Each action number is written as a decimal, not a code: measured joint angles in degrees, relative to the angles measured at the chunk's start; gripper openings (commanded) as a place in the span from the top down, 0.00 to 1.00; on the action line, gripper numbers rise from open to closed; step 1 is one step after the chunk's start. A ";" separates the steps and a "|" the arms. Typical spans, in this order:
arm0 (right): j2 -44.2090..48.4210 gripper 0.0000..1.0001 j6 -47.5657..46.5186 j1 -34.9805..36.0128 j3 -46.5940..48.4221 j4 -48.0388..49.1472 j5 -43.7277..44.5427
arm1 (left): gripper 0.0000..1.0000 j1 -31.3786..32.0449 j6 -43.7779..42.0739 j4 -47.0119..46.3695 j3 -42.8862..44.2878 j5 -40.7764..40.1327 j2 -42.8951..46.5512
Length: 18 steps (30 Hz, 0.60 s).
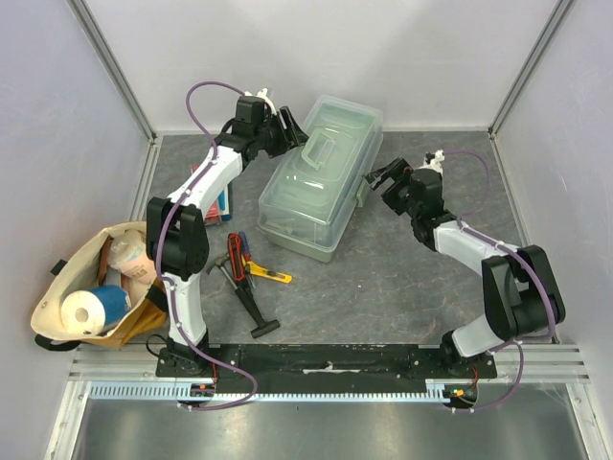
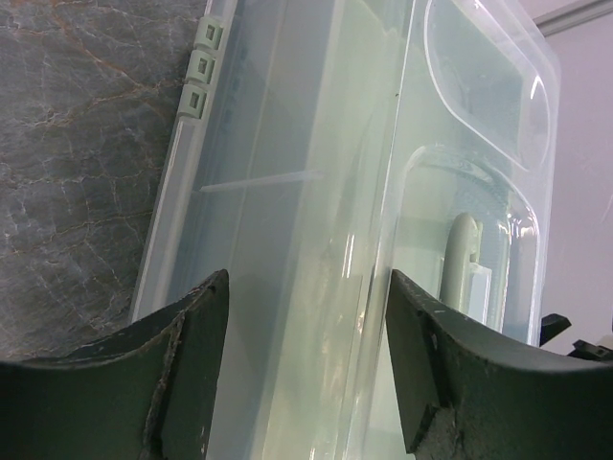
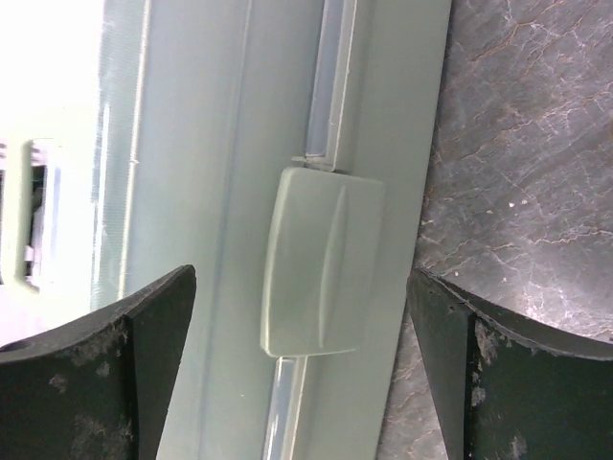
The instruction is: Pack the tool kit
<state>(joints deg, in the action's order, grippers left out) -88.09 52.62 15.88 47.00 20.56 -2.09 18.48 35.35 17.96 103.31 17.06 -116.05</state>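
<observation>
The pale-green translucent toolbox lies slantwise mid-table with its clear handled lid down. My left gripper is at its far-left side. In the left wrist view that gripper is closed on the lid's rim beside the handle. My right gripper is open at the box's right side, and in the right wrist view this gripper frames the latch. A black hammer, a red-black cutter and a yellow knife lie on the table in front of the box.
A tan cloth bag with a paper roll sits at the left edge. A flat red-and-blue packet lies under the left arm. Grey walls close in the table on three sides. Hinges show on the box's long side.
</observation>
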 measured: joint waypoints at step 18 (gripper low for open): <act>-8.39 0.52 12.41 -3.50 -8.17 5.75 -4.79 | 0.32 0.00 -0.24 -0.09 -0.20 0.17 0.02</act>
<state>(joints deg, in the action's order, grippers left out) -96.49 65.04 12.38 38.83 26.30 -6.87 18.48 35.11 17.87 103.11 17.23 -116.03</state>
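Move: The green latch on the tool box's right side lies just in front of the right gripper: about 2 cm ahead, some 3 cm to its left and roughly 3 cm lower. The lid handle stands some 7 cm ahead, 14 cm left and 3 cm above; the middle of the box is about 3 cm ahead, 13 cm left and 6 cm below. From the left gripper, the latch is about 8 cm back, 15 cm right and 8 cm down. Swing the right gripper clear of the latch, some 3 cm to the right, then take it down about 10 cm beside the box's side wall, easing back and a little left again. Tip the fingers down about 15 degrees and close them from wide open to roughly half. Keep the left gripper still, braced at the lid's left edge. ##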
